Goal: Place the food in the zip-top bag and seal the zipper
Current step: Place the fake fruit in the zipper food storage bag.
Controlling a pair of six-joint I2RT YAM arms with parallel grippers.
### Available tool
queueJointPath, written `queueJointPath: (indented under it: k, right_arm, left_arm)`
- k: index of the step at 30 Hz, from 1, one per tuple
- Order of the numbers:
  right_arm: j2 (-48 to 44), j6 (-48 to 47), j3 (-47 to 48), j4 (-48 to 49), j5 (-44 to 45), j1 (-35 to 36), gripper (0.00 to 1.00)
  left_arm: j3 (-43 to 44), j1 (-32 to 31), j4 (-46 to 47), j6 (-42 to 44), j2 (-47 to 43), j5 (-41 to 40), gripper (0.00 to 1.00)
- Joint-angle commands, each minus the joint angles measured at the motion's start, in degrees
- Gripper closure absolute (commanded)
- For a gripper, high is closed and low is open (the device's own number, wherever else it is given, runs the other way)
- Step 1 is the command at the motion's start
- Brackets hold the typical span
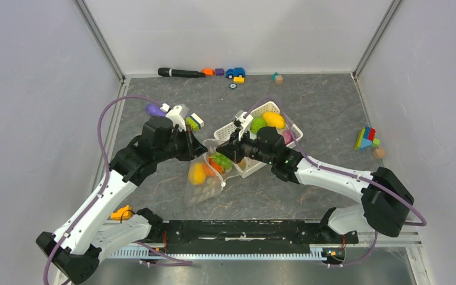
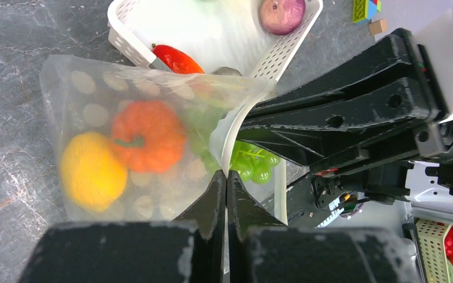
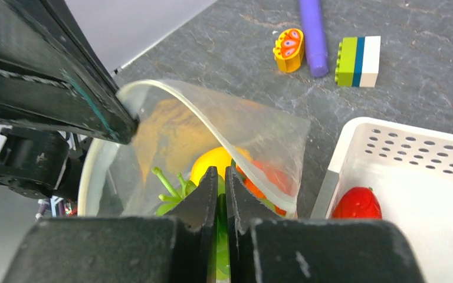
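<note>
The clear dotted zip-top bag (image 1: pixel 205 181) lies between the arms with its mouth held open. It holds a yellow mango (image 2: pixel 91 171), an orange pumpkin (image 2: pixel 147 135) and green grapes (image 2: pixel 253 162). My left gripper (image 2: pixel 226 172) is shut on the zipper strip at the bag's mouth edge; it also shows in the top view (image 1: pixel 200 153). My right gripper (image 3: pixel 219 171) reaches into the bag's mouth (image 3: pixel 212 112) and is shut on the green grapes (image 3: pixel 168 197). It also shows in the top view (image 1: pixel 225 155). The bag's far end is partly hidden by the arms.
The white lattice basket (image 1: pixel 273 110) lies right behind the bag, holding a green fruit (image 1: pixel 258 124), a yellow fruit (image 1: pixel 274 120), a purple onion (image 2: pixel 282 13) and a red piece (image 3: pixel 357 203). Coloured blocks (image 1: pixel 366 139) lie at the right. A black microphone (image 1: pixel 181 73) and toy car (image 1: pixel 235 72) lie at the back wall.
</note>
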Motion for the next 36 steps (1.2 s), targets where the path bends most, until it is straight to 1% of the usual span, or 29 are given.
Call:
queueJointPath:
  k: [1, 6, 10, 12, 15, 17, 19, 21, 23, 26, 30, 31, 36]
  right_arm:
    - [0.31, -3.49, 2.19, -2.31, 0.83, 1.29, 0.95]
    - [0.93, -7.47, 2.23, -2.65, -4.39, 1.75, 0.92]
    - [1.31, -9.35, 2.28, -2.70, -9.23, 1.84, 0.85]
    - [1.27, -9.41, 2.20, -2.91, -9.38, 1.92, 0.80]
    - [1.37, -10.38, 2.88, -4.96, -7.84, 1.95, 0.69]
    - [1.16, -11.00, 3.44, -6.46, -6.45, 1.97, 0.59]
    - [0.81, -11.32, 3.51, -6.87, -5.98, 1.92, 0.52]
    - [-0.04, -11.44, 3.40, -6.89, -5.08, 1.93, 0.47]
    - [-0.69, -11.54, 3.50, -7.40, -4.26, 1.93, 0.35]
    - [-1.90, -12.07, 3.98, -8.33, -3.43, 1.84, 0.25]
    - [-4.13, -13.36, 5.17, -10.37, -1.61, 1.76, 0.06]
    - [-5.02, -13.54, 5.26, -10.44, -0.86, 1.67, 0.03]
    - [-9.60, -14.96, 5.92, -11.64, 4.99, 0.84, 0.02]
  left_arm:
    - [0.19, 0.28, 2.77, 2.57, -1.22, 0.92, 0.98]
    - [0.19, 0.32, 2.79, 2.55, -1.07, 0.92, 0.98]
    - [0.09, 0.32, 2.77, 2.49, -1.11, 0.84, 0.98]
    - [0.10, 0.32, 2.77, 2.42, -1.07, 0.89, 0.98]
    - [0.08, 0.32, 2.76, 2.49, -1.17, 0.85, 0.98]
    - [0.10, 0.33, 2.81, 2.41, -1.19, 0.77, 0.98]
    - [0.04, 0.32, 2.77, 2.45, -1.24, 0.78, 0.98]
    - [0.07, 0.32, 2.77, 2.44, -1.10, 0.74, 0.98]
    - [0.02, 0.32, 2.77, 2.47, -1.12, 0.75, 0.98]
    - [0.02, 0.32, 2.79, 2.49, -1.01, 0.81, 0.98]
    - [0.01, 0.39, 2.77, 2.47, -1.07, 0.59, 0.98]
    - [-0.03, 0.32, 2.77, 2.46, -1.11, 0.48, 0.98]
    - [0.02, 0.40, 2.77, 2.44, -1.04, 0.30, 0.98]
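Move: Just inside the raised mouth of the zip-top bag, the right hand still holds the grapes by the stem; the bag's belly lies about 7 cm back, 6 cm left and 10 cm below it. In there the pumpkin sits roughly 2 cm back and 4 cm left of the hand, the lemon some 5 cm back and 9 cm left, both about 10 cm down. The basket is 12 cm ahead and 16 cm right, 16 cm lower. From the left hand the belly is about 7 cm back, 2 cm left, 12 cm below. Sinking about 3 cm and drawing back some 3 cm towards the robot, the right hand lowers the grapes into the bag, turning about 10 degrees counter-clockwise, then opens its fingers wide to let go. Finally it lifts some 4 cm and eases right, out towards the mouth. The left hand stays put and keeps pinching the bag's rim. ##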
